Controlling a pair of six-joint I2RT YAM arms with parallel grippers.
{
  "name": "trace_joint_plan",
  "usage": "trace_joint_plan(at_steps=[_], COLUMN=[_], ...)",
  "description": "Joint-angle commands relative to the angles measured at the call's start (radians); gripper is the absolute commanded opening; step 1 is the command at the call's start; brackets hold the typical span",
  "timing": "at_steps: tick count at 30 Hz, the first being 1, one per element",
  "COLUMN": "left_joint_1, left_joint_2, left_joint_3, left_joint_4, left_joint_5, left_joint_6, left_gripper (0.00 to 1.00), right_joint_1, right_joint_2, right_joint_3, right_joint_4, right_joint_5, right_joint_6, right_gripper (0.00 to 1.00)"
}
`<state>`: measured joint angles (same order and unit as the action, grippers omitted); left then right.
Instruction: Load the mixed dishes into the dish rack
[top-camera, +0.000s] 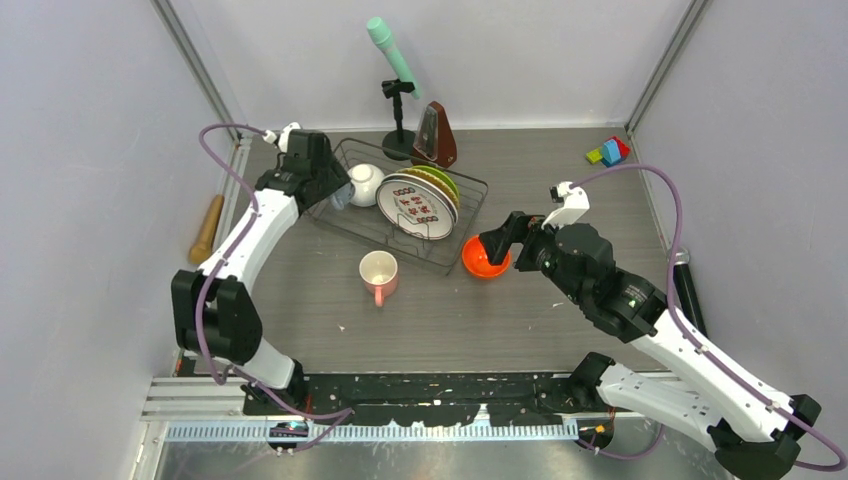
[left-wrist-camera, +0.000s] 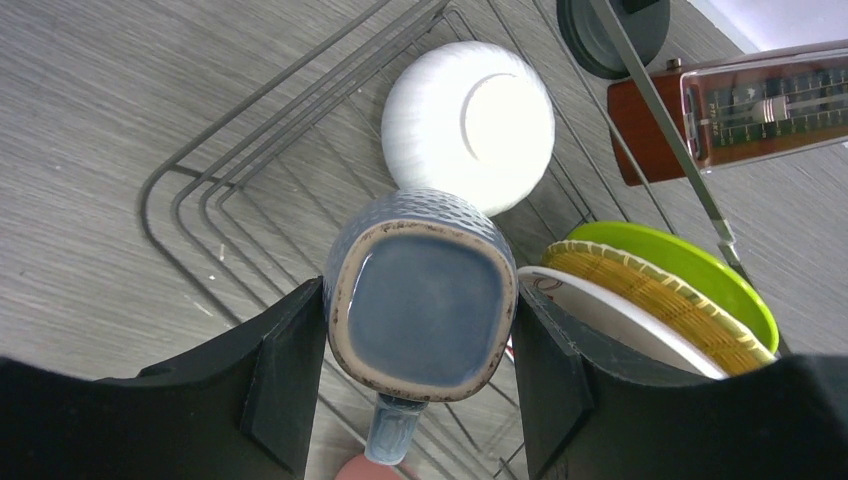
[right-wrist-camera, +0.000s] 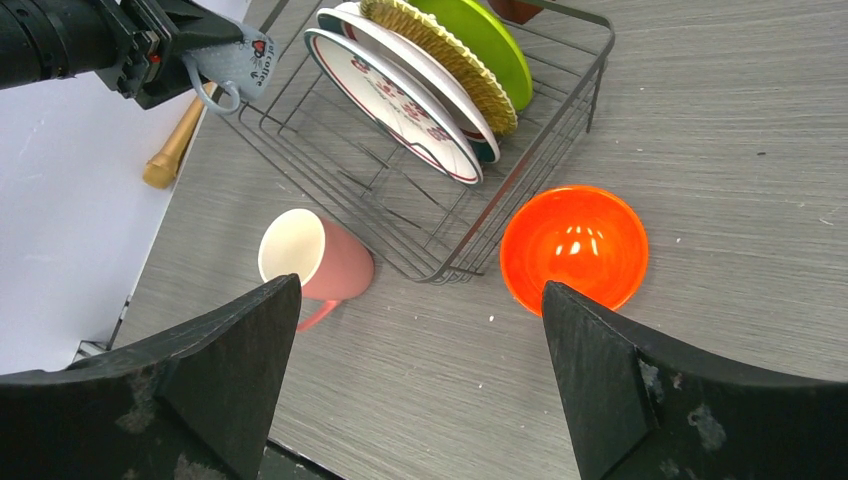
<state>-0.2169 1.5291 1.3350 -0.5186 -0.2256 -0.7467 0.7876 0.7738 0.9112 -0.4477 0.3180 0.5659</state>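
The dark wire dish rack (top-camera: 472, 215) holds a white bowl (top-camera: 366, 183) upside down. Beside the bowl stand four plates on edge: two white teal-rimmed (top-camera: 415, 208), one tan (left-wrist-camera: 650, 300) and one lime-green (top-camera: 442, 180). My left gripper (left-wrist-camera: 420, 295) is shut on the small grey-blue mug (left-wrist-camera: 420, 300), base towards the camera, over the rack's left corner next to the white bowl (left-wrist-camera: 470, 125). The pink mug (top-camera: 378, 273) rests on the table in front of the rack. The orange-red bowl (top-camera: 483, 260) sits upright at the rack's right corner. My right gripper (right-wrist-camera: 420, 292) hovers open above the table, with the orange-red bowl (right-wrist-camera: 575, 245) just ahead of its right finger.
A metronome (top-camera: 436, 135) and a stand with a teal microphone (top-camera: 392, 55) are behind the rack. A wooden handle (top-camera: 207, 228) lies at the left wall. Coloured blocks (top-camera: 608, 151) sit at the back right. White walls enclose the table.
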Motion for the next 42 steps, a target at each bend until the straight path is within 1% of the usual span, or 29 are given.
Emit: trace_joint_plan(at_steps=[1,7,12,21,25,31,36,38,42], left_joint_1=[-0.027,-0.059,-0.059,-0.059,-0.059,-0.059,-0.059,-0.06,-0.062], left_joint_2=[0.043,0.115,0.157,0.231,0.258,0.26,0.254,0.239,0.172], left_joint_3=[0.061,0.073,0.05,-0.003,-0.036,-0.078,-0.079,-0.077,-0.083], left_joint_4=[0.114,0.131,0.146,0.182,0.243,0.329,0.328,0.311,0.278], left_joint_5=[-0.081,-0.193,-0.236,-0.268,-0.275,-0.317,-0.313,-0.291,-0.274], left_joint_6=[-0.05,-0.036,-0.033,-0.043,-0.007,0.054,0.076,0.071,0.014], left_gripper=[0.0,0.0,0.0,0.0,0.0,0.0,0.0,0.0,0.0], right_joint_1=[-0.004,-0.004,-0.006,-0.01,-0.012,-0.03,-0.038,-0.04,-0.044], right_joint_2=[0.016,0.004,-0.001,0.012,0.012,0.029,0.021,0.025,0.03], right_joint_3=[0.016,-0.001,-0.001,-0.024,-0.037,-0.053,-0.079,-0.077,-0.077], right_joint_4=[-0.011,-0.002,-0.002,-0.01,-0.031,-0.095,-0.093,-0.092,-0.088], right_joint_5=[0.044,0.025,0.031,0.055,0.079,0.097,0.093,0.089,0.089], right_joint_6=[0.029,0.034,0.027,0.055,0.08,0.119,0.133,0.133,0.133], right_gripper=[0.96,0.97,0.96,0.96,0.96,0.96,0.96,0.96,0.96])
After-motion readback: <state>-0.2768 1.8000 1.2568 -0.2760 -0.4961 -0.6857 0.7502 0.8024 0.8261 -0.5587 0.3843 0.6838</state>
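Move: The left hand holds the grey mug upside down; its spot in the dish rack, left of the white bowl, lies about 4 cm ahead, 1 cm left and 12 below. The white bowl is some 10 cm ahead, 6 right; the front plate 4 ahead, 17 right. From the open right hand, the orange bowl lies about 12 cm ahead, straight in line and 25 below; the pink mug 7 ahead, 25 left. Still pinching the upside-down grey mug, the left hand lowers it about 10 cm into the rack's left end, close beside the white bowl, edging forward some 4 cm as its left side rolls up about 15 degrees, then stays there without letting go. The right hand, wide open and touching nothing, sinks about 6.5 cm towards the orange bowl, mostly late, drifting slightly right as it tips down 10 degrees. ##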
